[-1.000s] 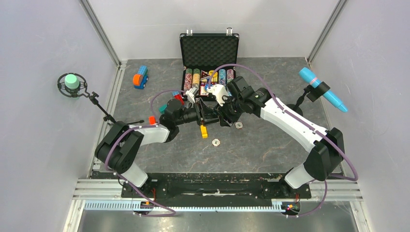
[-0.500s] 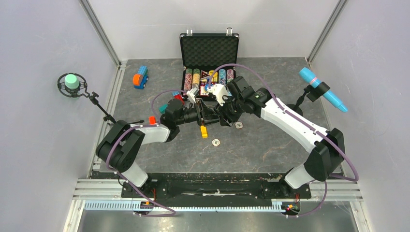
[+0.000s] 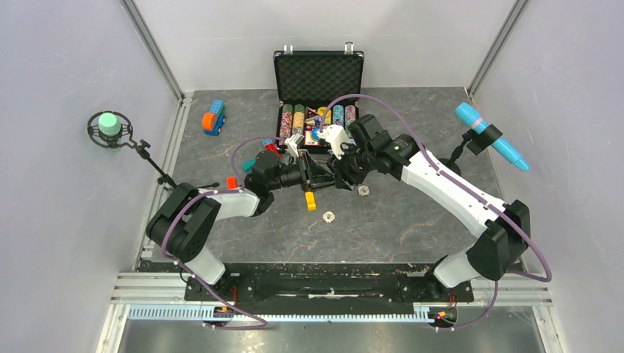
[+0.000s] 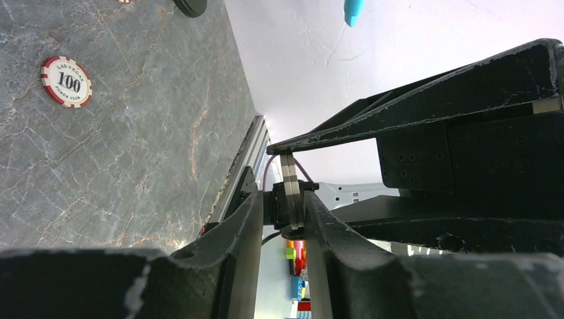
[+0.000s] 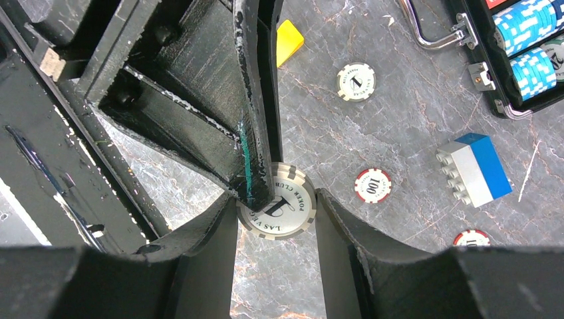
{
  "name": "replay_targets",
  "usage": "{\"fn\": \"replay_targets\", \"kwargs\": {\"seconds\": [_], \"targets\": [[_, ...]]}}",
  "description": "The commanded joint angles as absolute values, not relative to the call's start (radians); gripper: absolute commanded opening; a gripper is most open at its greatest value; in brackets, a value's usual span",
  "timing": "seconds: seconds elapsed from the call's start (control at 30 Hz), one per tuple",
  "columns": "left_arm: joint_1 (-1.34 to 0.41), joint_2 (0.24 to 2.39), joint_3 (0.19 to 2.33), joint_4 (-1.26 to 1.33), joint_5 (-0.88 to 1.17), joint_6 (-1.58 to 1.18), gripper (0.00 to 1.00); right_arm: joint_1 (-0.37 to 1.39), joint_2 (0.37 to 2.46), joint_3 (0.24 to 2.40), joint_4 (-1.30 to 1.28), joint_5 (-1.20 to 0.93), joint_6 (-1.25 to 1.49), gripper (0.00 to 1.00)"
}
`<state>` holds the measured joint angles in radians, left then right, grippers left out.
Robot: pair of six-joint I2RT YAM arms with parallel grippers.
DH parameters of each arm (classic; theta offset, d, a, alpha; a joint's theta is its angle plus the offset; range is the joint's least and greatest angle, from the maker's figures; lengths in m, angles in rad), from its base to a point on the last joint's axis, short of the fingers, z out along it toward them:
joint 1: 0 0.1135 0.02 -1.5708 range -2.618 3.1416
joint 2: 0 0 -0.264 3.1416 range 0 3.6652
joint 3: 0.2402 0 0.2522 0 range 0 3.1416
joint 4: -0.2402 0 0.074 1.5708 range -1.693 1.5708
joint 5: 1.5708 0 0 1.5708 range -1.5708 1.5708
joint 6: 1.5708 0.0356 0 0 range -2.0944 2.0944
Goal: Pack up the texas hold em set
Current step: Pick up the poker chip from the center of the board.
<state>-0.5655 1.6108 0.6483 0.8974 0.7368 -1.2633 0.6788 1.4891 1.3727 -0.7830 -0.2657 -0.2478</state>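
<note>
The black case (image 3: 318, 76) of the texas hold em set stands open at the back, with rows of coloured chips (image 3: 317, 116) in it. Mid-table my two grippers meet. My right gripper (image 5: 277, 203) is shut on a pale "Las Vegas" poker chip (image 5: 290, 212), gripping its rim. In the left wrist view this looks like two stacked chips (image 4: 290, 193) seen edge-on. My left gripper (image 4: 282, 199) straddles their faces. One finger (image 4: 318, 222) touches them and a small gap shows on the other side. Loose chips (image 5: 356, 82) (image 5: 372, 185) lie on the table.
A yellow block (image 3: 310, 200) lies just below the grippers. A blue and grey brick (image 5: 473, 169) sits near the case's handle (image 5: 431, 30). An orange and blue toy (image 3: 214, 118) is at back left. Two more chips (image 3: 363, 190) (image 3: 328, 216) lie nearby, and stands flank both sides.
My left gripper's jaws have narrowed around the chips. The right arm has shifted slightly and still holds the chips.
</note>
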Motion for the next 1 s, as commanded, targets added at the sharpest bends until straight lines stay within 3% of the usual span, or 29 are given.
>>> {"fn": "replay_targets", "kwargs": {"seconds": [0.0, 0.47, 0.57, 0.63, 0.7, 0.77, 0.83, 0.97], "targets": [[-0.583, 1.624, 0.673, 0.931, 0.774, -1.261, 0.33, 0.678, 1.462, 1.398, -0.709, -0.272, -0.255, 0.0], [-0.584, 1.629, 0.676, 0.961, 0.781, -1.277, 0.02, 0.678, 1.463, 1.389, -0.701, -0.279, -0.253, 0.0], [-0.584, 1.624, 0.674, 0.971, 0.784, -1.277, 0.02, 0.678, 1.457, 1.381, -0.697, -0.279, -0.252, 0.01], [-0.584, 1.621, 0.675, 0.971, 0.785, -1.272, 0.02, 0.678, 1.451, 1.375, -0.689, -0.275, -0.252, 0.1], [-0.584, 1.62, 0.676, 0.971, 0.786, -1.269, 0.02, 0.678, 1.439, 1.366, -0.674, -0.271, -0.245, 0.37], [-0.584, 1.618, 0.676, 0.972, 0.787, -1.266, 0.02, 0.678, 1.418, 1.342, -0.642, -0.266, -0.234, 0.53], [-0.584, 1.615, 0.675, 0.967, 0.787, -1.263, 0.02, 0.674, 1.39, 1.32, -0.601, -0.247, -0.21, 0.61], [-0.583, 1.603, 0.673, 0.951, 0.787, -1.247, 0.02, 0.631, 1.33, 1.286, -0.519, -0.251, -0.151, 0.66]]}}
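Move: The poker chip (white, marked 1) is held in my right fingers, its middle about 1 cm left of and 1 cm below that hand's point. It already reaches between my open left fingers, roughly 1 cm ahead and 2 cm right of the left hand. On the table some 17 cm below, counted from my left hand, lie a near chip 2 cm back and 5 cm left, a red 100 chip 7 cm ahead and 6 cm right, and the yellow block 4 cm ahead and 10 cm left. I close my left fingers on the flat faces of the chip, easing that hand up by not quite 1 cm, while my right hand stays put and keeps its pinch on the rim. Once the left grip has settled, I open the right fingers, let go of the chip and start lifting the right hand about 1 cm up and away, tipping it back some 5 degrees. ##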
